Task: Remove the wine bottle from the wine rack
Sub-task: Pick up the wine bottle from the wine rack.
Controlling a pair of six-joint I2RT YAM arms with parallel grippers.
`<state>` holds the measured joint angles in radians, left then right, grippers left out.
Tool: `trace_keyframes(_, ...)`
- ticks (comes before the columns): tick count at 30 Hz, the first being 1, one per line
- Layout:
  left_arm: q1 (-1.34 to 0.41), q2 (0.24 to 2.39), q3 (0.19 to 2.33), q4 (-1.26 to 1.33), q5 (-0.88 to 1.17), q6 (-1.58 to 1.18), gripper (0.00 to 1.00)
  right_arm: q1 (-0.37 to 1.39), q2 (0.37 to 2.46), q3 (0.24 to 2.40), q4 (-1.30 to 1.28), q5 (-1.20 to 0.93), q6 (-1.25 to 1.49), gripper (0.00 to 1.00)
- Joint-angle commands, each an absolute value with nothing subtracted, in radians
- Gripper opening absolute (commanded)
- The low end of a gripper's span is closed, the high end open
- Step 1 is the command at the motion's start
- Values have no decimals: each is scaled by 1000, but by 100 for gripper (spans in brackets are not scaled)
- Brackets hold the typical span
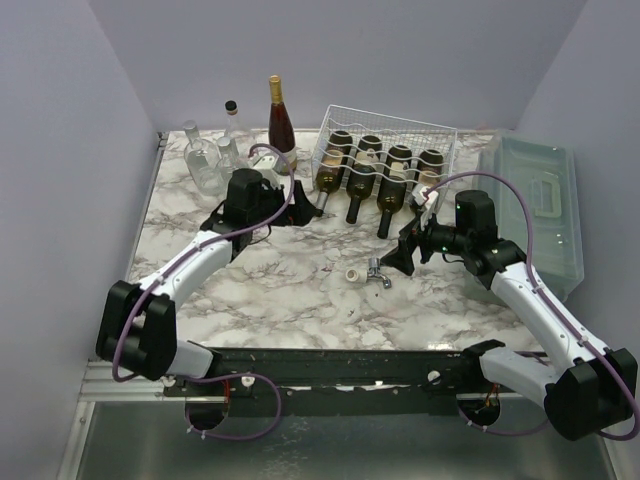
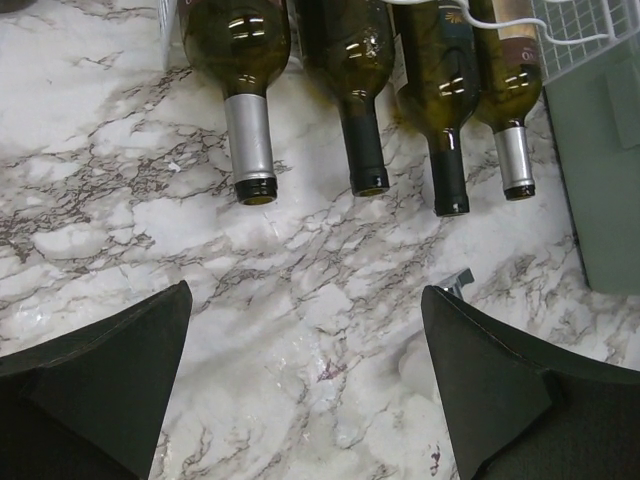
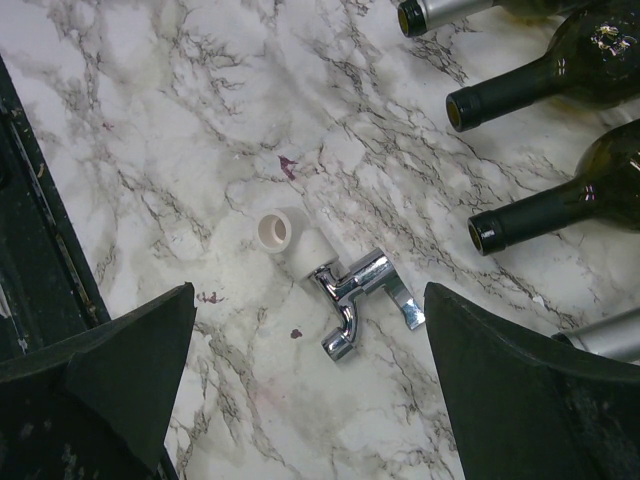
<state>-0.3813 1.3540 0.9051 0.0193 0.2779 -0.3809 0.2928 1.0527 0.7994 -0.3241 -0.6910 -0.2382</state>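
The white wire wine rack (image 1: 385, 135) stands at the back of the marble table, right of centre. Several dark wine bottles lie in its cradles with their necks pointing toward the arms. In the left wrist view the leftmost wine bottle (image 2: 245, 100) has a silver foil neck, and a black-necked bottle (image 2: 362, 120) lies beside it. My left gripper (image 1: 262, 215) (image 2: 305, 290) is open and empty, over bare marble short of the necks. My right gripper (image 1: 405, 245) (image 3: 308, 290) is open and empty too, above the table in front of the rack's right end.
A chrome faucet (image 3: 360, 290) (image 1: 377, 272) with a white pipe fitting (image 3: 285, 235) lies on the marble below my right gripper. A translucent grey-green lidded bin (image 1: 535, 210) sits right of the rack. A red bottle (image 1: 279, 125) and clear glass bottles (image 1: 205, 160) stand upright at the back left.
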Motion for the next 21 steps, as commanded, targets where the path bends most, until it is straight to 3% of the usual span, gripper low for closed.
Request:
trace_keyframes(1,-388,1454,984,17,274,-371,99,288,1040,790,-311,-681,-252,99)
trace_keyframes(21,-399,1837,1267,28,275,-414,99,289,1030,792,-315,-689,-252,100)
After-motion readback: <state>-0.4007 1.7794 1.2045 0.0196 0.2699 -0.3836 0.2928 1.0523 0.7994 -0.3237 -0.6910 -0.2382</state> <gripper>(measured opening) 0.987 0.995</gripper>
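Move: The leftmost wine bottle in the rack lies neck-out with its middle about 21 cm ahead of the left hand, 7 cm to its right and 13 cm below; its neck is nearer, roughly 12 cm ahead, 5 cm right and 14 cm below. The second wine bottle lies level with it, about 16 cm to the hand's right; the standing red bottle is some 25 cm ahead and 6 cm left. From the right hand, the leftmost bottle lies about 31 cm ahead and 14 cm left. With its fingers staying wide open, the left hand glides forward about 7.5 cm while sinking some 5.5 cm and easing about 4 cm to the right, heading for the neck of the leftmost wine bottle. The wrist tips only slightly farther down, under 10 degrees, so that the silver-wrapped neck comes to lie below and between the open fingertips, still untouched as the hand keeps travelling. ##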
